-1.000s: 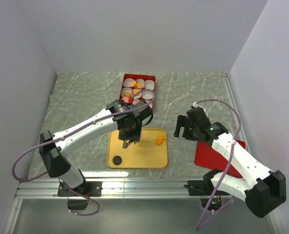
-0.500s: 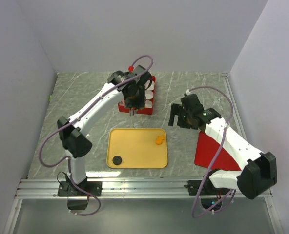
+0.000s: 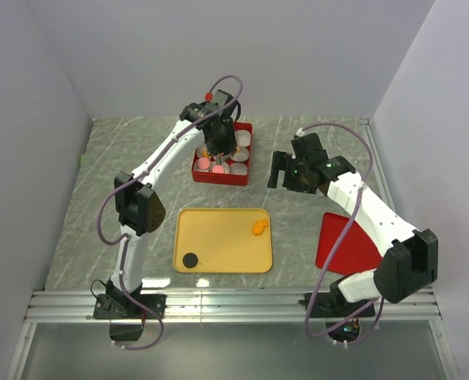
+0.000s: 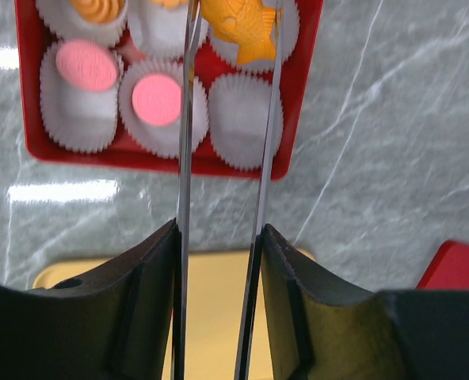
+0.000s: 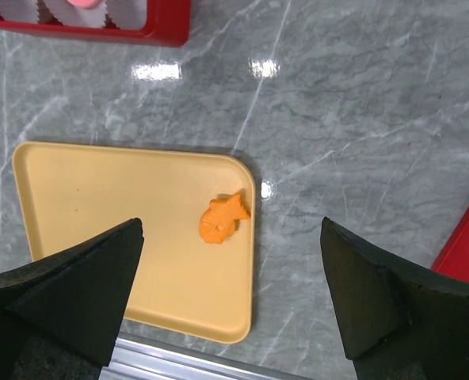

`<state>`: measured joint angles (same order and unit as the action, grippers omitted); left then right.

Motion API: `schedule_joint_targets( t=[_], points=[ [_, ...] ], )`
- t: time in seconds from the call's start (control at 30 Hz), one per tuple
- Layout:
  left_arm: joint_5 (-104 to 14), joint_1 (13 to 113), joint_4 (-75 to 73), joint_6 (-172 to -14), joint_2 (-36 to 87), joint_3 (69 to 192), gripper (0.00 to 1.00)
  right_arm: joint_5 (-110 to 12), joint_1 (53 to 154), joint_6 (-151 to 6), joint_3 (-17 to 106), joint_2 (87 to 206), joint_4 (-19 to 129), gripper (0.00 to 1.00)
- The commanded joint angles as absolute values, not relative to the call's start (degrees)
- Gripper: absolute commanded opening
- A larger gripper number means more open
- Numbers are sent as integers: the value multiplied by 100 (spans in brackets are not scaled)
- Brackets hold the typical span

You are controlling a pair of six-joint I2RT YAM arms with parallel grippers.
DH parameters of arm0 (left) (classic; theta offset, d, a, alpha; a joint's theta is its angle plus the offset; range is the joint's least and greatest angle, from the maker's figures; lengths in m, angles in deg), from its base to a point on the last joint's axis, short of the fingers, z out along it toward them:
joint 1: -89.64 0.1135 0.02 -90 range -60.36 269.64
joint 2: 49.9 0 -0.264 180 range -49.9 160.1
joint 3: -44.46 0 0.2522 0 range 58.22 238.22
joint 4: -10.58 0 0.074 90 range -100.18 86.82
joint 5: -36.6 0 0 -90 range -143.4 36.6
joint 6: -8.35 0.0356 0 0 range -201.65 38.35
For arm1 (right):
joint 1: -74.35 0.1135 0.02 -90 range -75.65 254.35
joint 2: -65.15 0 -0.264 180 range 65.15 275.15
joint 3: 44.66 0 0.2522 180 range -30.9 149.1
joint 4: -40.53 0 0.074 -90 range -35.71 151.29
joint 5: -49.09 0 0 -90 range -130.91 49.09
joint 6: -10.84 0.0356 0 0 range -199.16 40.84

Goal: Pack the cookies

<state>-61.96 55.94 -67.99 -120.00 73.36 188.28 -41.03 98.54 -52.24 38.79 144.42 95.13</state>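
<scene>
An orange fish-shaped cookie [image 4: 238,36] is pinched between the thin metal blades of my left gripper [image 4: 233,24], which is shut on it. It hangs over the white paper cups of the red box [image 4: 155,162], which lies at the back of the table [image 3: 219,176]. Two pink round cookies [image 4: 157,100] and an orange piece [image 4: 98,8] lie in cups. A second orange fish cookie [image 5: 221,220] and a black round cookie [image 3: 190,260] lie on the yellow tray [image 3: 223,241]. My right gripper [image 5: 230,277] hovers open above the tray's right end, holding nothing.
A red lid [image 3: 345,241] lies on the grey marble table at the right, under the right arm. The aluminium rail [image 3: 234,305] runs along the near edge. Plain walls close in the left, back and right sides.
My left arm has swung from over the yellow tray back to the red box, carrying the orange fish cookie. The right gripper has drifted slightly back and to the left, still open.
</scene>
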Motion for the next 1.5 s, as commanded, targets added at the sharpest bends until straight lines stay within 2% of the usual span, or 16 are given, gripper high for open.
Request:
schedule_joint_targets(
  t=[0.0,0.5,1.07,1.47],
  points=[
    [-6008,5764,-5979,-11962,7297,19059,48,-4205,9773,-5314,3932,14513,9595,100],
    [-5384,6063,-4897,-12120,7938,19392,50,-4320,9755,-5332,4003,14830,9622,99],
    [-5094,6204,-4818,-12085,8360,19577,51,-4390,9659,-5332,4011,15049,9613,99],
    [-5287,6212,-4879,-11971,8107,19569,51,-4320,9650,-5358,4091,15155,9683,99]
  ],
)
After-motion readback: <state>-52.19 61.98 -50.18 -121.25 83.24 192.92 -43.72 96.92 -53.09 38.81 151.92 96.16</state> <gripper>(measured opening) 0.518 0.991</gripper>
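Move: The left gripper already holds the orange fish cookie above the red box. The empty far-right cup lies about 8 cm ahead of it, 4 cm right and 4 cm below. At about that depth too, the empty middle-right cup is 3 cm ahead and 4 cm right; the flower cookie in the far-middle cup is 8 cm ahead, 1 cm left. From the right hand, the far-right cup is some 18 cm ahead, 12 cm left, 17 cm below. Carry the fish cookie about 9 cm forward and slightly right to the far-right cup, first lifting a touch, then sinking some 4 cm from the top of that arc while the wrist tilts about 15 degrees, fingertips swinging to the right. Ease the fingers apart only slightly to let go there. Meanwhile lower the open, empty right gripper about 4.5 cm, its fingers tipping back a little. ##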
